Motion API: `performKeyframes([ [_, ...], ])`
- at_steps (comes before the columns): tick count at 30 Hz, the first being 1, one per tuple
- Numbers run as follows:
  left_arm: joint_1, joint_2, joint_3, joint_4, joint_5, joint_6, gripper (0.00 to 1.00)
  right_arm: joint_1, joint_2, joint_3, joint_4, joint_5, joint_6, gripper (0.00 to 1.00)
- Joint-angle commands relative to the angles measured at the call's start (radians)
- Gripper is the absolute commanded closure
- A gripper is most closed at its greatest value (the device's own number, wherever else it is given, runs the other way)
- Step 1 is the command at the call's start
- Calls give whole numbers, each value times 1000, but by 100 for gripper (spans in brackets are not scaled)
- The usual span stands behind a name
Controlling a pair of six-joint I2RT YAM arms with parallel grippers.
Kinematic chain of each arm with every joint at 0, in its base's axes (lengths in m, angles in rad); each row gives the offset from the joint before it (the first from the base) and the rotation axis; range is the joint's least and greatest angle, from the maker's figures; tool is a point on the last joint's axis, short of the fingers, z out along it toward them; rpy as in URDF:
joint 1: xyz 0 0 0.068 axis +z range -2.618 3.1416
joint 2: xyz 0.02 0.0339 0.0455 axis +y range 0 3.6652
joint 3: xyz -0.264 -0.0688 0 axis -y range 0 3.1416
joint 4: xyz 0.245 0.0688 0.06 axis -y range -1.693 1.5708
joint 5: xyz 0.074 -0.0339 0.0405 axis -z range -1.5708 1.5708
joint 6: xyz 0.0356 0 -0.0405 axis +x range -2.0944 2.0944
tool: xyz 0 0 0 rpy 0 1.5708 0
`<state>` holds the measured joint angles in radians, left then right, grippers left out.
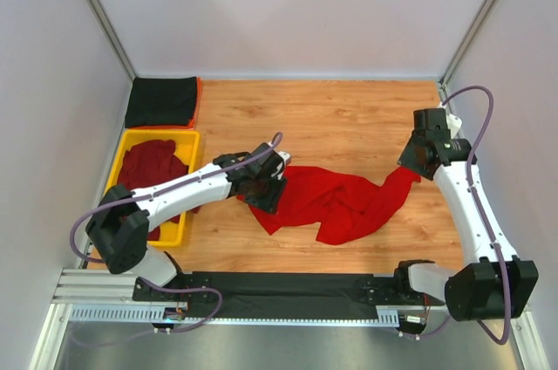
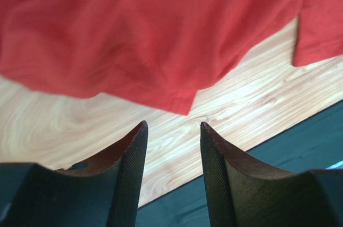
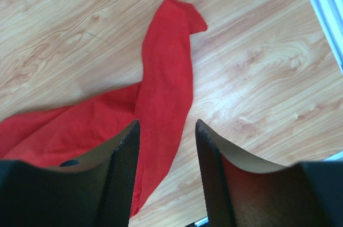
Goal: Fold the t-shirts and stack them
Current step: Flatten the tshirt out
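Observation:
A bright red t-shirt (image 1: 336, 200) lies crumpled and stretched across the middle of the wooden table. My left gripper (image 1: 261, 188) hovers at its left end, open and empty. In the left wrist view the red t-shirt (image 2: 150, 29) lies just beyond the left gripper (image 2: 172, 126), with bare wood between the jaws. My right gripper (image 1: 417, 163) is at the shirt's narrow right end, open and empty. In the right wrist view a twisted strip of red t-shirt (image 3: 163, 88) runs under the right gripper (image 3: 165, 122). A dark maroon t-shirt (image 1: 150, 165) lies in the tray. A folded black t-shirt (image 1: 161, 101) lies at the back left.
The yellow tray (image 1: 161, 133) stands at the left edge, partly under my left arm. A black strip (image 1: 288, 287) runs along the table's near edge between the arm bases. Grey walls close in the back and both sides.

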<state>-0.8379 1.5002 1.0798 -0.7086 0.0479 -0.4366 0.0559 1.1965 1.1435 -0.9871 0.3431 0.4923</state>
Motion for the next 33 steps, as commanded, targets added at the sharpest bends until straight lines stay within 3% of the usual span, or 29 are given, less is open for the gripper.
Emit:
performKeyframes([
  [1,-56,21,52,110,18,44,48,-4,-60,-11,4,-117,17,51],
  [5,-153,80,126,150,-26,81,48,-4,-130,-134,30,-363,64,50],
  [9,-199,170,167,146,-46,98,48,-1,-213,-307,97,-512,155,50],
  [10,-205,190,199,118,-118,84,48,2,-231,-341,108,-532,182,50],
  [14,-201,200,171,35,-223,-4,49,31,-291,-447,133,-535,218,50],
  [21,-147,77,-20,162,-108,-34,46,87,-265,-476,156,-466,216,50],
  [29,-151,143,6,222,-28,33,46,87,-212,-458,159,-395,192,49],
  [33,-203,129,51,225,-84,94,44,85,-209,-473,176,-392,183,49],
])
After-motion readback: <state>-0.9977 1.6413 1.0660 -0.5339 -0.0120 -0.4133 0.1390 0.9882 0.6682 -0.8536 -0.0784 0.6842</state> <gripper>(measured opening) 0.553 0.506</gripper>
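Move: My left hand is after the near edge of the red t-shirt, about 8 cm right, 2 cm back and 8 cm below; the shirt's near-left corner lies 4 cm back and 1 cm left of the hand. For my right hand the near hem corner is some 12 cm back, 20 cm left and 16 cm below, while the shirt's right tail end is about 4 cm ahead and 2 cm left, equally low. I bring my open right hand down about 10 cm, and leftward and back nearly as far, along the shirt's right part towards the near hem, rolling it some 25 degrees so the fingers point more steeply down. My open left hand sweeps right along the near edge, swings back left while sinking, then eases right again, ending about 5 cm right and 4 cm lower. ##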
